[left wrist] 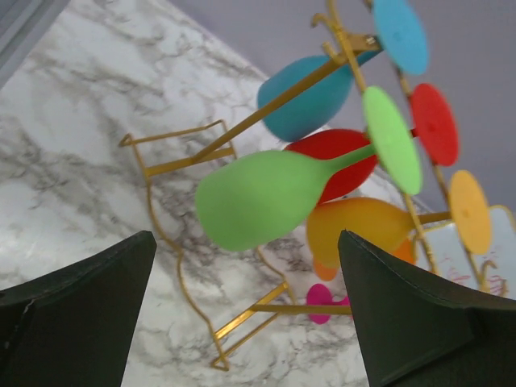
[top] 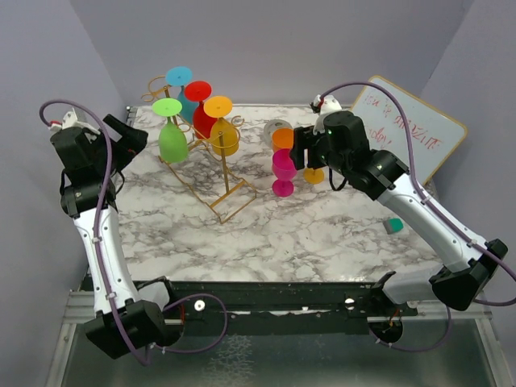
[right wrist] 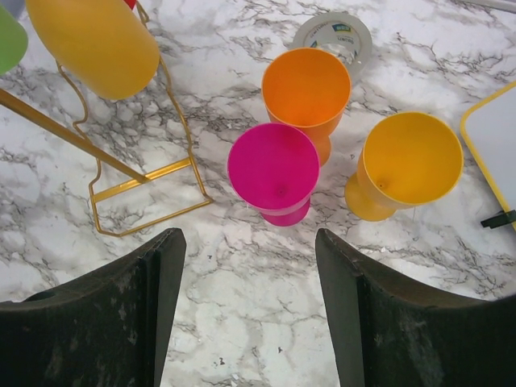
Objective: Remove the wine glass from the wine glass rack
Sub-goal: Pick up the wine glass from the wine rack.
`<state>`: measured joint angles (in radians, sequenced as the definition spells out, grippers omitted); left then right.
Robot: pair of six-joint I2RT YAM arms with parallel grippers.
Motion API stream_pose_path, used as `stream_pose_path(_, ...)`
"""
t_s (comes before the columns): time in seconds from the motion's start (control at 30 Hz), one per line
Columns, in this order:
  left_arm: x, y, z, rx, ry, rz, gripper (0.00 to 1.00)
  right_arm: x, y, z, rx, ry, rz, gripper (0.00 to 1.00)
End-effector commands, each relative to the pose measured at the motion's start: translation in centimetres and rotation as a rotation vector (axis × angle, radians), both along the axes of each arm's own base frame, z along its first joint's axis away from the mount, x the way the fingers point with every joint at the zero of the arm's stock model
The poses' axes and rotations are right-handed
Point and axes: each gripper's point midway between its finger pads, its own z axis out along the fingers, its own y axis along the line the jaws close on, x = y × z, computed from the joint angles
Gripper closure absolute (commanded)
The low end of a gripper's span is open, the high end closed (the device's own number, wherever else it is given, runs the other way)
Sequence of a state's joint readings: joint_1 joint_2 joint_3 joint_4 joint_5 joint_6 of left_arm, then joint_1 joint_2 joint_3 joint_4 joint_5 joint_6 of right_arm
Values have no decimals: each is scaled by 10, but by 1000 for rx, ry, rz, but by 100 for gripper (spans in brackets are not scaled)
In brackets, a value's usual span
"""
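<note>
The gold wine glass rack (top: 231,192) stands left of the table's middle. Several wine glasses hang upside down from it: green (top: 172,142), blue (top: 186,103), red (top: 202,119) and yellow-orange (top: 226,139). My left gripper (top: 129,134) is open to the left of the rack, and in its wrist view the green glass (left wrist: 262,197) hangs just beyond the open fingertips. A magenta glass (right wrist: 274,169), an orange one (right wrist: 306,90) and a yellow one (right wrist: 407,161) stand upright on the table. My right gripper (right wrist: 248,242) hovers open and empty just short of the magenta glass.
A roll of tape (right wrist: 333,32) lies behind the orange glass. A yellow-framed whiteboard (top: 407,133) leans at the back right, with a marker (right wrist: 500,218) by its edge. A small teal object (top: 393,225) sits near the right arm. The rack's wire base (right wrist: 145,201) is left of the right gripper.
</note>
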<state>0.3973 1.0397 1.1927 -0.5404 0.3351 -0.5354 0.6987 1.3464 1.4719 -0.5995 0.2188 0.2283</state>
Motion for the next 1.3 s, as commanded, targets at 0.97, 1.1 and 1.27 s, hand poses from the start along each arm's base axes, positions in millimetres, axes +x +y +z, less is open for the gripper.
stream_pose_path(0.97,62,-42,67,-288,-203,-253,36,-9,5,-12,45,44,14,29)
stream_pose_path(1.1,67,-51,62,-290,-188,-277,37,-9,5,-13,47,49,13,29)
stream_pose_path(1.27,72,-56,60,-280,-183,-278,40,-10,5,-13,49,49,10,29)
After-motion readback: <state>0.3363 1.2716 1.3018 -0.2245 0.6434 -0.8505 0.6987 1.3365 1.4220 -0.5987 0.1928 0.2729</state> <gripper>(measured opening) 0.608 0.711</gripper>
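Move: The green wine glass hangs foot-up on the rack, its middle about 10 cm ahead of the left hand, 8 cm to its right and a couple of centimetres lower, the foot rising above the hand. From the green glass, the red one hangs about 6 cm farther out and 8 cm to the right, the blue one 10 cm farther and 3 cm right, the yellow one 1 cm farther and 13 cm right. From the right hand, the green glass lies some 32 cm left and 8 cm ahead, slightly lower. Towards the green glass's foot and upper stem the left hand goes forward about 7 cm, right 5 cm, and up some 7 cm before sinking back nearly 2. The wrist rolls left side down about 20 degrees, swings clockwise some 15 and tips its fingers upward, while the wide-open fingers close to roughly 60 percent. The right hand sinks about 2 cm near the pink glass. ##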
